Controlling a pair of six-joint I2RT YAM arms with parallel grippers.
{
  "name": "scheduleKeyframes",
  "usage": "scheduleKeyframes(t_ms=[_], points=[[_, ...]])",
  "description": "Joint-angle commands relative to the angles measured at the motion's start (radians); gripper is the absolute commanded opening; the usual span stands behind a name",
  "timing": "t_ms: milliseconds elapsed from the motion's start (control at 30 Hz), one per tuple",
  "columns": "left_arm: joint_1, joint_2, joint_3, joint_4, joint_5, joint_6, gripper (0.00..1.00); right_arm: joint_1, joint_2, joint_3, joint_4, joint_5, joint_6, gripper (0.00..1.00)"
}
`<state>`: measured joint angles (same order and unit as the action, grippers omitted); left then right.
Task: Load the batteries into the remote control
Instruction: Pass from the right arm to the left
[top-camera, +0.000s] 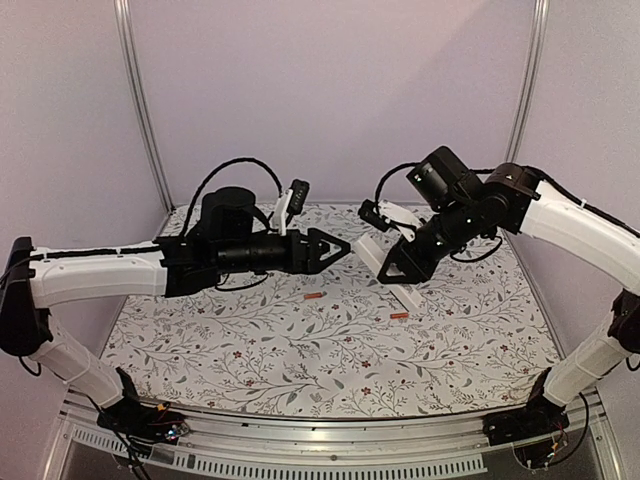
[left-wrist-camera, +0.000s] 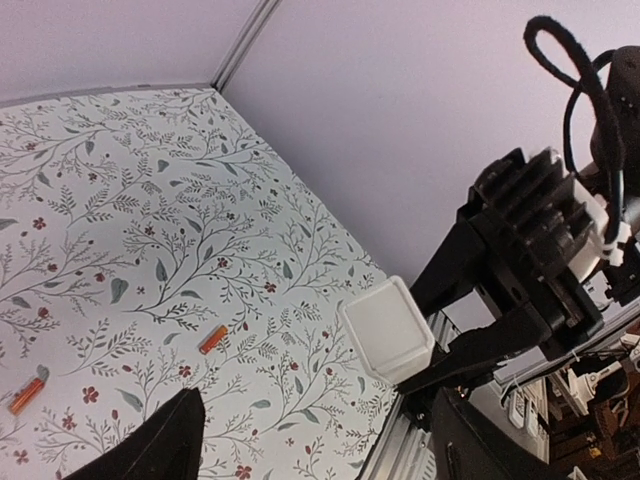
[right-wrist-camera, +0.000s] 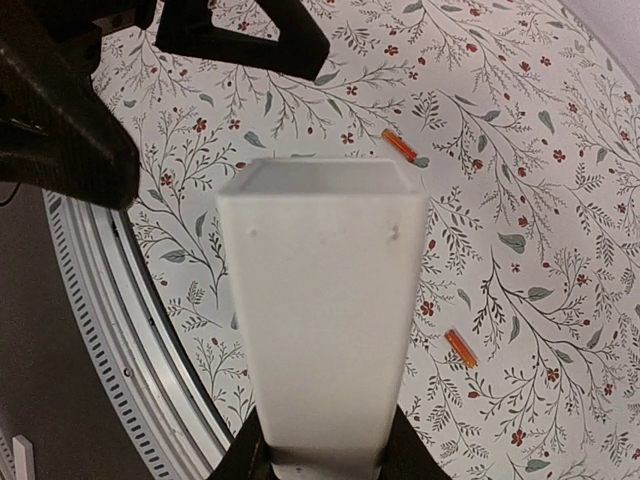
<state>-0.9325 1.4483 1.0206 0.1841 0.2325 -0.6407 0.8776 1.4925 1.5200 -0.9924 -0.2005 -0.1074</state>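
The remote control (top-camera: 371, 252), a slim white bar, is held up off the table with my right gripper (top-camera: 393, 267) shut around its middle. In the right wrist view the remote control (right-wrist-camera: 325, 300) fills the centre, rising from my right gripper (right-wrist-camera: 327, 468). Its blunt end (left-wrist-camera: 388, 331) faces my left gripper (left-wrist-camera: 320, 455), which is open and a short way from it, empty. From above, my left gripper (top-camera: 343, 250) points right at the remote. Two orange-red batteries (top-camera: 313, 297) (top-camera: 400, 315) lie on the floral table; they also show as batteries (left-wrist-camera: 213, 340) (left-wrist-camera: 27, 395) and batteries (right-wrist-camera: 399, 146) (right-wrist-camera: 461, 348).
The floral table cover (top-camera: 300, 350) ends at a metal rail (top-camera: 330, 440) along the near edge. Plain walls with corner posts (top-camera: 140, 100) close the back and sides. The left arm's black fingers (right-wrist-camera: 240, 35) cross the top of the right wrist view.
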Motion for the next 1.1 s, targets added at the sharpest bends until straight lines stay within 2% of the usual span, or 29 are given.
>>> scheduleKeyframes(t_ms=[0,433,633,1067], points=[[-0.022,0.029,0.023,-0.027,-0.017,-0.027,0.78,0.028,0.035,0.052,-0.027,0.072,-0.013,0.0],[-0.028,0.079,0.088,-0.036,-0.008,-0.024,0.75,0.097,0.107,0.128,-0.065,0.211,-0.034,0.0],[-0.029,0.112,0.117,-0.07,-0.012,-0.029,0.64,0.101,0.114,0.156,-0.067,0.243,-0.029,0.0],[-0.028,0.128,0.114,-0.024,0.013,-0.069,0.39,0.103,0.13,0.169,-0.071,0.265,-0.025,0.0]])
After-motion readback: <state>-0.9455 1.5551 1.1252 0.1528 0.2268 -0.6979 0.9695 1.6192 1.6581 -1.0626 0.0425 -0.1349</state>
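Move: The left hand, open and empty, has the remote control's middle about 10 cm to its right, 3 cm back and 3 cm below; the remote's near end is only some 6 cm off. The right hand holds the remote by its middle, with the left gripper roughly 11 cm to its left, 3 ahead and 3 above. The left battery lies 12 cm ahead, 5 left and 24 below the left hand; the right battery 8 ahead, 5 right and 22 below the right. Rightward by about 2.5 cm, with a slight forward drift, the left hand slips its open fingers to either side of the remote's near end and then narrows them to roughly half their earlier gap. To meet it, the right hand eases some 2 cm forward and left, tilting its fingers about 10 degrees steeper down while keeping its grip on the remote; whether the left pads touch yet can't be seen. ##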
